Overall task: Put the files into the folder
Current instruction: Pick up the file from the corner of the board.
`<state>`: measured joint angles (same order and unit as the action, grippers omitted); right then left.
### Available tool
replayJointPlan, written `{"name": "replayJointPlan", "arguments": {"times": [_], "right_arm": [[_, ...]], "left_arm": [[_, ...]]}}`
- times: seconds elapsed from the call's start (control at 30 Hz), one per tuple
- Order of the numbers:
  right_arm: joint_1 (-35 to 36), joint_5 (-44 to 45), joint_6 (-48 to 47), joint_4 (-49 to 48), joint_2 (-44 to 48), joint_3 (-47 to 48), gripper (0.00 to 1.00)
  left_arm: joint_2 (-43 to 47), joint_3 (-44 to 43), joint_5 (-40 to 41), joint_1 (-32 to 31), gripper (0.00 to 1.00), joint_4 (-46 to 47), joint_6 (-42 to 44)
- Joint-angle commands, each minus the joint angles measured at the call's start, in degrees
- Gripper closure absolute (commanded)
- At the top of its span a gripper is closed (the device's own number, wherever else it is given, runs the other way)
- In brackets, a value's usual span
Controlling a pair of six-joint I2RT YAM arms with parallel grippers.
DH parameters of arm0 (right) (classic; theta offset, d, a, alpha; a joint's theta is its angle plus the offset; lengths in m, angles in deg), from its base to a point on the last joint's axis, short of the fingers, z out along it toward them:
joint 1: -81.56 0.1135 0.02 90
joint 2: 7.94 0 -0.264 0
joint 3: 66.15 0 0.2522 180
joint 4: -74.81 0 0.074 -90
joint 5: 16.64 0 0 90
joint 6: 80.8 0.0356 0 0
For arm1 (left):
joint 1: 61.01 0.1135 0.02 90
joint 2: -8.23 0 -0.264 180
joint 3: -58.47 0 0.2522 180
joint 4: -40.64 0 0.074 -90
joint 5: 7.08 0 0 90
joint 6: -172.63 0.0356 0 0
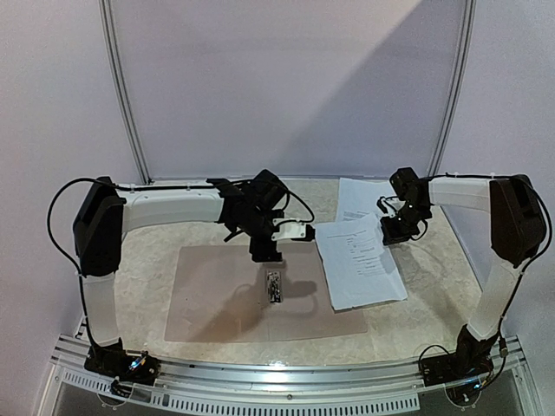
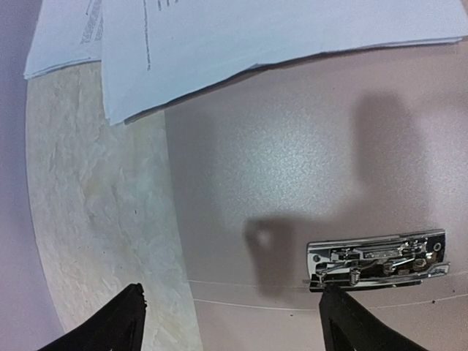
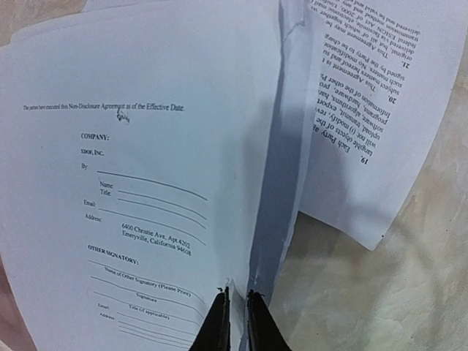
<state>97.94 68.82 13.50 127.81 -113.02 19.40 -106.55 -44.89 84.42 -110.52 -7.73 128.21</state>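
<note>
The tan folder (image 1: 217, 303) lies open and flat on the table, its metal clip (image 1: 275, 287) on the spine. My left gripper (image 1: 267, 253) hovers just above the clip (image 2: 376, 259), open (image 2: 232, 292) with nothing between its fingers. White printed files (image 1: 360, 264) lie partly over the folder's right edge. My right gripper (image 1: 395, 232) is at their far right side. In the right wrist view it (image 3: 235, 292) is slightly open around the lifted edge of the files (image 3: 146, 146), whose top sheet is a signature form.
Another printed sheet (image 1: 364, 198) lies on the beige table (image 1: 156, 260) behind the stack, also showing as the sheet (image 3: 380, 110) in the right wrist view. Flat white walls with metal posts rise behind the table.
</note>
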Motion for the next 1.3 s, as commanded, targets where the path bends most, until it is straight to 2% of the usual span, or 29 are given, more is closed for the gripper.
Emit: {"name": "replayJointPlan", "arguments": {"times": [0.0,0.17,0.3,0.53,0.77,0.9,1.1,1.27], "right_arm": [[-0.11,-2.01,-0.42,0.01,-1.01,0.11,0.91],[-0.08,-3.05,-0.59,-0.51,-1.57,0.11,0.89],[-0.11,-4.24,-0.66,-1.15,-2.20,0.19,0.89],[-0.10,-7.89,-0.69,-1.81,-2.38,-0.09,0.91],[-0.21,-19.86,-0.78,-5.52,-0.59,-2.00,0.95],[-0.29,-25.05,0.42,-8.14,-0.39,-3.06,0.92],[-0.30,-24.24,1.90,-7.21,-3.61,-2.40,0.88],[-0.25,-18.64,2.25,-5.94,-4.80,-2.00,0.88]], "left_arm": [[0.50,0.66,0.52,-1.36,0.16,0.24,-0.54],[-0.75,-0.30,0.12,-2.29,0.16,0.99,-0.73],[-5.67,-6.06,0.35,-4.38,0.16,2.23,-1.22],[-14.47,-14.38,6.95,-6.59,0.16,6.64,0.03],[-18.69,-16.35,8.86,-7.01,0.16,8.98,0.64],[-19.83,-16.03,9.58,-7.15,0.17,9.12,0.89],[-19.82,-15.07,9.87,-7.15,0.17,10.09,0.99],[-19.19,-15.50,9.75,-7.14,0.17,9.80,1.44]]}}
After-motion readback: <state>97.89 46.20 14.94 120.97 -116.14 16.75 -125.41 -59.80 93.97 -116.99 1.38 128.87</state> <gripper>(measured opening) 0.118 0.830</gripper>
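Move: The right hand already pinches the files' right edge; their middle lies some 9 cm to its left, 7 cm back and 2 cm below. The empty, open left hand has that middle about 23 cm to its right, 1 cm back and 7 cm below. The metal clasp sits about 9 cm back of the left hand and 1 cm to its left. The far sheets lie some 19 cm ahead and 28 cm right of the left hand. Keeping its pinch on the files' right edge, the right hand draws the paper about 6 cm left across the stack, rolling some 20 degrees so its left side rises. The left hand, fingers wide open, sweeps about 9 cm right, then sinks 5 cm with some 2.5 cm forward, down towards the files' left edge; its touch can't be made out. ##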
